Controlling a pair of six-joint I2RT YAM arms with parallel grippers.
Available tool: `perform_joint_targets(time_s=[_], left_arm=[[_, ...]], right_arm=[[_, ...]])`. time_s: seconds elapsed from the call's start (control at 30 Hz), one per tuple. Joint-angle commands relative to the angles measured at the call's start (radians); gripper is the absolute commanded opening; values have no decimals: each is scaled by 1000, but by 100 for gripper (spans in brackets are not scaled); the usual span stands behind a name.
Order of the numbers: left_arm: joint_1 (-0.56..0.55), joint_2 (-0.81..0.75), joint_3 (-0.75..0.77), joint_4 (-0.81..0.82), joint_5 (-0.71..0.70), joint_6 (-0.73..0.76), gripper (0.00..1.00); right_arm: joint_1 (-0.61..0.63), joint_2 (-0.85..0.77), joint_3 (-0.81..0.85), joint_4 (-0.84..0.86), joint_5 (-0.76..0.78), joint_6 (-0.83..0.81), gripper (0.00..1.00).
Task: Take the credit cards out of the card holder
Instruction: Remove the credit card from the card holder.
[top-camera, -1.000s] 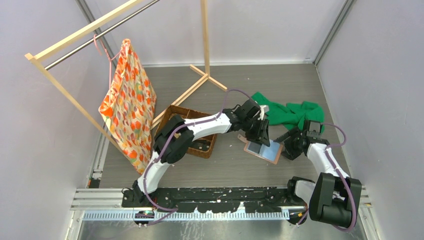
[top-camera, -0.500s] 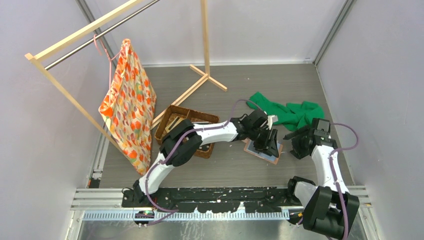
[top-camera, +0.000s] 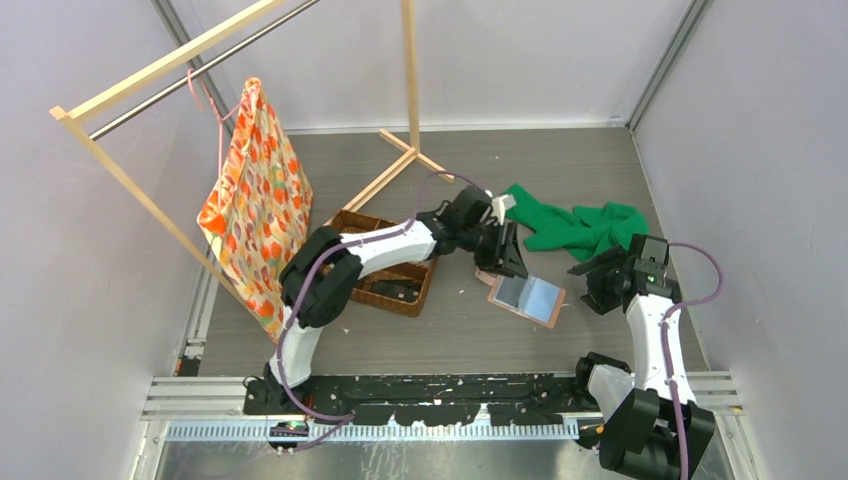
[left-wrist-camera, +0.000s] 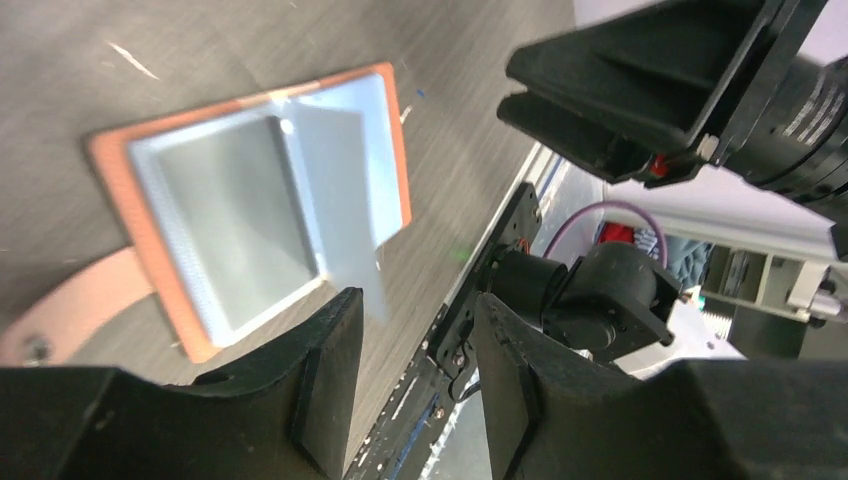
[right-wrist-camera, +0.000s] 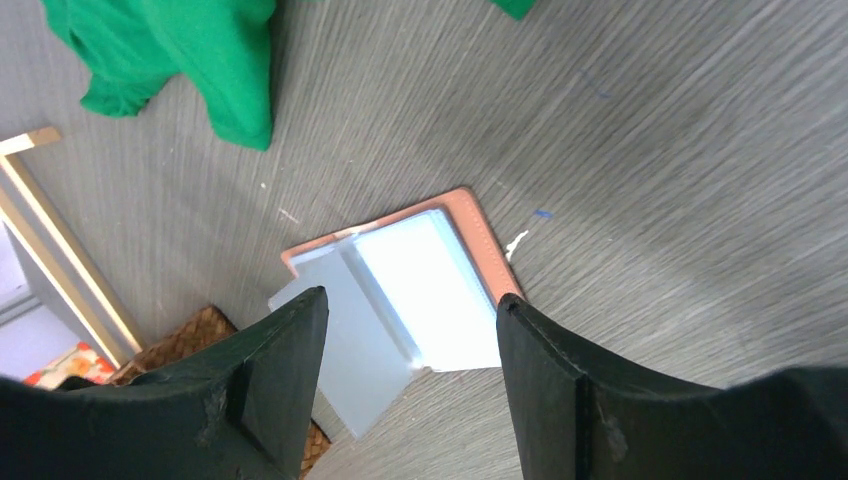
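The card holder (top-camera: 527, 297) lies opened flat on the table, salmon-pink outside with grey inner panels. In the left wrist view the card holder (left-wrist-camera: 250, 200) shows one grey panel lifted and its strap tab (left-wrist-camera: 80, 305) at the lower left. The credit cards are hidden; I see only grey panels. My left gripper (top-camera: 505, 263) hovers just up-left of the holder, open and empty (left-wrist-camera: 415, 310). My right gripper (top-camera: 592, 288) stands a little to the holder's right, open and empty (right-wrist-camera: 410, 310), with the card holder (right-wrist-camera: 420, 290) seen between its fingers.
A green cloth (top-camera: 575, 225) lies behind the holder. A brown woven basket (top-camera: 345, 218) sits under the left arm. An orange patterned bag (top-camera: 258, 205) hangs from a wooden rack (top-camera: 410, 70) at the back left.
My left gripper dipped over the card holder, then pulled back up and to the left. My right gripper has drawn away to the right of the holder's edge.
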Motion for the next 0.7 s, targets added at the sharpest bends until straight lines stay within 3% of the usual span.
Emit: perform_joint_targets(time_s=[0.0,0.3,0.53,0.67], left_arm=[[49,-43,-77,108,35,-45,46],[61,67,-62,187,99,-127,43],[48,54,-28,-7,-32,3,48],[43,67,-16,-23,-24,15,49]], right_arm=[[1,-20,27,48,-97,-10,67],[12,-22,24,67,-122,-2,67],[12,18,-17,78,-80,-11,67],[12,71,-62,116,-75,-6,68]])
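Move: The open card holder, with one clear sleeve standing half up, lies about 4 cm to the left hand's right, 2 cm ahead and some 11 cm below. The green cloth's middle is about 20 cm ahead and 15 cm right of that hand; the wicker basket is some 10 cm ahead and 27 cm left. From the right hand the holder lies about 12 cm left, 1 cm ahead and 8 cm below. The half-open left hand edges forward-left, then sinks about 5.5 cm towards the holder's left part, fingers staying apart. ##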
